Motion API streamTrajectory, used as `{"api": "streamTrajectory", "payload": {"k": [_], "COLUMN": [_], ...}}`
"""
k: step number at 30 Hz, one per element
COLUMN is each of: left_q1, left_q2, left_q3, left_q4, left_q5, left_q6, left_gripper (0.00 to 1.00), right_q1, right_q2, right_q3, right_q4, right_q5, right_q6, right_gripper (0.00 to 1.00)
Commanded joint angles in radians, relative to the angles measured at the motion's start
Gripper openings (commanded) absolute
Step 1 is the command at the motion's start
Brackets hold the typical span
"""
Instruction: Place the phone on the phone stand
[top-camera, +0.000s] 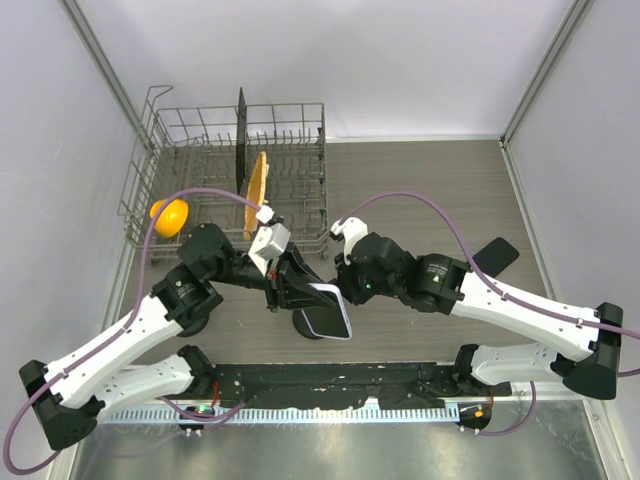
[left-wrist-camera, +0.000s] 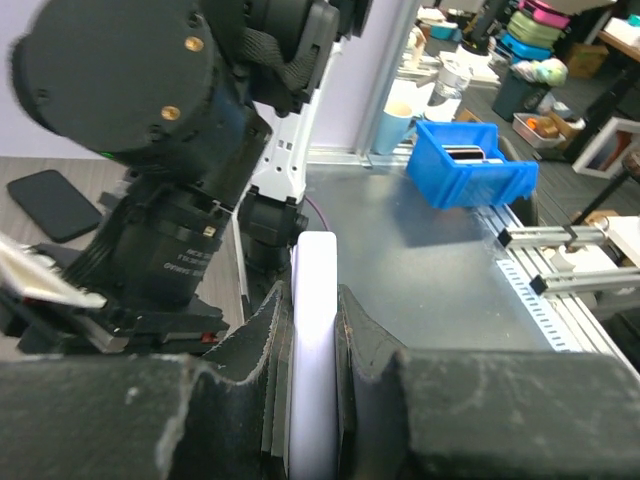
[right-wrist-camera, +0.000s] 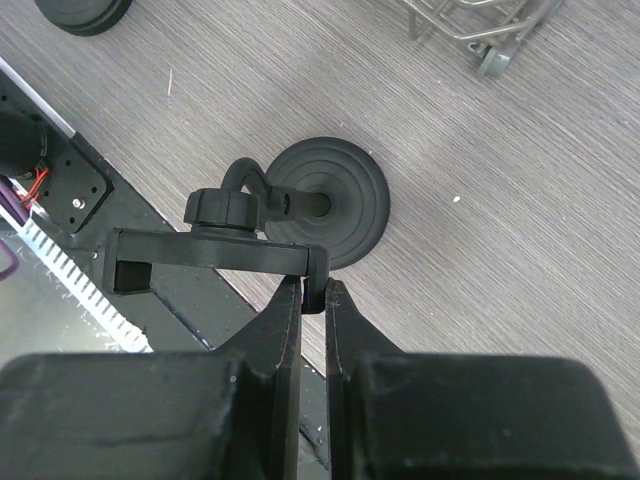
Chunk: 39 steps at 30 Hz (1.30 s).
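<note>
The phone, dark-faced with a white rim, hangs tilted well above the table in front of the arms. My left gripper is shut on it; in the left wrist view its white edge stands squeezed between my two fingers. The black phone stand has a round base on the table and a long cradle bar. My right gripper is shut on the end lip of that cradle. In the top view the right gripper sits right beside the phone, and the stand's base shows only partly under the phone.
A wire dish rack stands at the back left, with a wooden board in it and an orange object at its left end. A flat black pad lies to the right. A perforated black rail runs along the near edge.
</note>
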Motion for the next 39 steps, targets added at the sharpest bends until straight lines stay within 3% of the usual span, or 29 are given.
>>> {"api": "streamTrajectory", "payload": {"k": [1, 7, 15, 26, 39], "left_q1": [-0.001, -0.001, -0.005, -0.004, -0.001], "left_q2": [0.049, 0.092, 0.141, 0.17, 0.223], "left_q3": [0.016, -0.03, -0.061, -0.016, 0.028], "left_q4": [0.17, 0.324, 0.375, 0.13, 0.045], "left_q5": [0.112, 0.143, 0.138, 0.111, 0.127], "left_q6": [0.028, 0.013, 0.036, 0.249, 0.312], "left_gripper": [0.0, 0.0, 0.0, 0.0, 0.0], "right_q1": [-0.029, -0.035, -0.054, -0.074, -0.088], "right_q2": [0.008, 0.001, -0.016, -0.006, 0.016], "right_q3": [0.052, 0.041, 0.024, 0.015, 0.032], "right_q4": [0.072, 0.083, 0.109, 0.108, 0.081], "right_q5": [-0.115, -0.194, -0.235, -0.272, -0.382], "right_q6": [-0.036, -0.06, -0.063, -0.085, -0.158], "right_gripper": [0.01, 0.01, 0.01, 0.01, 0.01]}}
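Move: Below the left hand, about 14 cm down, 6 cm ahead and 3 cm to the right, is the phone stand's holder; the stand's round base is roughly 28 cm below and 4 cm ahead, straight under sideways. From the right hand, which already grips the holder's end, the held phone is some 9 cm back, 3 cm left and 9 cm above, and the holder's middle 2 cm back and 3 cm left, level with it. Lowering the gripped phone about 8 cm towards the stand's holder, the left hand also eases some 3 cm right and then a little forward, tilting only slightly and keeping its pinch. The right hand keeps hold of the holder's end and brings the stand a centimetre or so left and back, turning it counter-clockwise by roughly 15 degrees. ##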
